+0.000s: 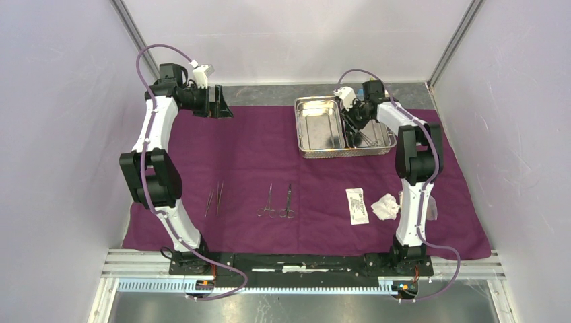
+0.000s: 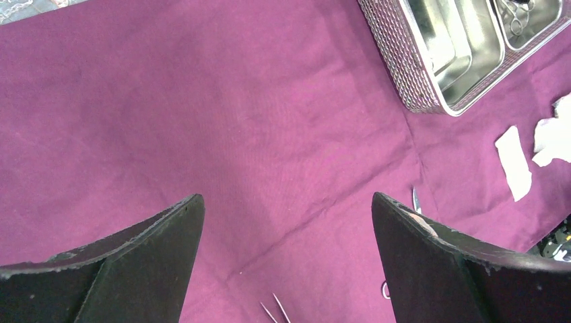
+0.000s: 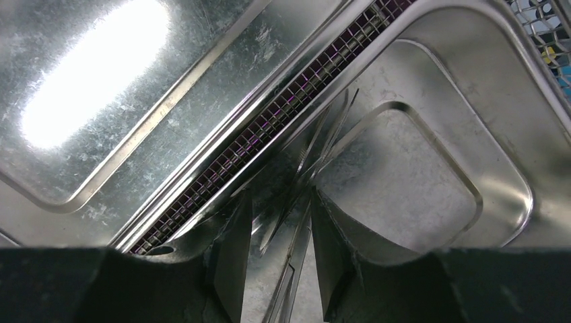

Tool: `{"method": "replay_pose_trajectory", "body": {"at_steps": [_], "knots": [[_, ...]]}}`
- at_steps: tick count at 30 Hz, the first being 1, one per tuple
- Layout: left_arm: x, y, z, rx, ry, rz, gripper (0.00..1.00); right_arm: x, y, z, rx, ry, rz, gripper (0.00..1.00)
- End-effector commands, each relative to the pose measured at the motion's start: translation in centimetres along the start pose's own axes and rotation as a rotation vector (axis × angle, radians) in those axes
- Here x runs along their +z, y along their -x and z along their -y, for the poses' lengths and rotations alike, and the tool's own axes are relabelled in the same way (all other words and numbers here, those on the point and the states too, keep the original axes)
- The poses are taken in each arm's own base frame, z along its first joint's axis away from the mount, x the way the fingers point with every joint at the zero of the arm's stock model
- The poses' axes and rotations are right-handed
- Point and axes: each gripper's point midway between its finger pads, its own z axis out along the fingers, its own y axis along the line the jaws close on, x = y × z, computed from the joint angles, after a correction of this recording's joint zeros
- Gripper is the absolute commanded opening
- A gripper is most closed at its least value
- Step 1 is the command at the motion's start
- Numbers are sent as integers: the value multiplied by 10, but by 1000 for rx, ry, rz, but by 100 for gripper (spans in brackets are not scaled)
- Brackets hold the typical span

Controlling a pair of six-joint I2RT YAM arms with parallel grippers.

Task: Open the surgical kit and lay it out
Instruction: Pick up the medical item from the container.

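Note:
The plum-purple cloth [image 1: 269, 155] lies spread flat over the table. At its far right stands the steel tray [image 1: 322, 124], its left compartment bare. My right gripper [image 1: 353, 128] reaches down into the right compartment. In the right wrist view this gripper [image 3: 281, 196] is open, its fingers straddling slim steel instruments [image 3: 316, 148] that lie on the tray floor [image 3: 431, 182]. Two tweezers [image 1: 214, 200] and two scissor-handled instruments [image 1: 277, 202] lie in a row on the near cloth. To their right are a white packet [image 1: 357, 205] and gauze [image 1: 386, 206]. My left gripper [image 1: 222, 108] hovers wide open over the cloth's far left, with nothing between its fingers [image 2: 168, 229].
White walls close in the left, right and far sides. A grey strip [image 1: 269, 94] runs behind the cloth. An aluminium rail [image 1: 303, 269] carries both arm bases at the near edge. The right arm's upright link [image 1: 414, 195] stands beside the gauze.

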Motion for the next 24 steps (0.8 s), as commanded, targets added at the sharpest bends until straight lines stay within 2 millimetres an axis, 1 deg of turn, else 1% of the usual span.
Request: {"method": "replay_pose_trajectory", "body": {"at_steps": [1, 5, 10, 16, 21, 24], "knots": [[-3, 14, 6, -34, -23, 31, 100, 5, 3, 5, -45, -19, -6, 43], [-4, 15, 6, -30, -21, 34, 100, 6, -4, 5, -51, -34, -20, 35], [-4, 15, 2, -27, -2, 32, 100, 7, -7, 9, -59, -66, -26, 26], [-6, 13, 1, -16, 8, 29, 100, 5, -2, 15, -58, -93, -14, 15], [-7, 12, 3, -12, 5, 29, 100, -5, 8, 21, -56, -123, 7, 6], [-7, 13, 3, -6, 1, 31, 100, -12, 11, 25, -48, -148, 10, 2]]}}
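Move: The medical item, a slim ring-handled instrument, lies low in the container's right-hand compartment. Its middle is about 3 cm back, 4 cm to the right and 1 cm below the right hand, its slender working end already between the parted fingers. The container's divider runs some 3 cm to the hand's left, level in reach, the empty compartment's middle about 12 cm left, the right rim some 14 cm right. From the left hand the item is roughly 50 cm right, 3 cm ahead and 18 cm down. The item's slender working end gets pinched between the right hand's fingertips as they close from just under half open to nearly shut. While closing, the hand slides about 1.5 cm forward and to the right, away from the divider, at nearly the same height, and tilts some 5 degrees. ##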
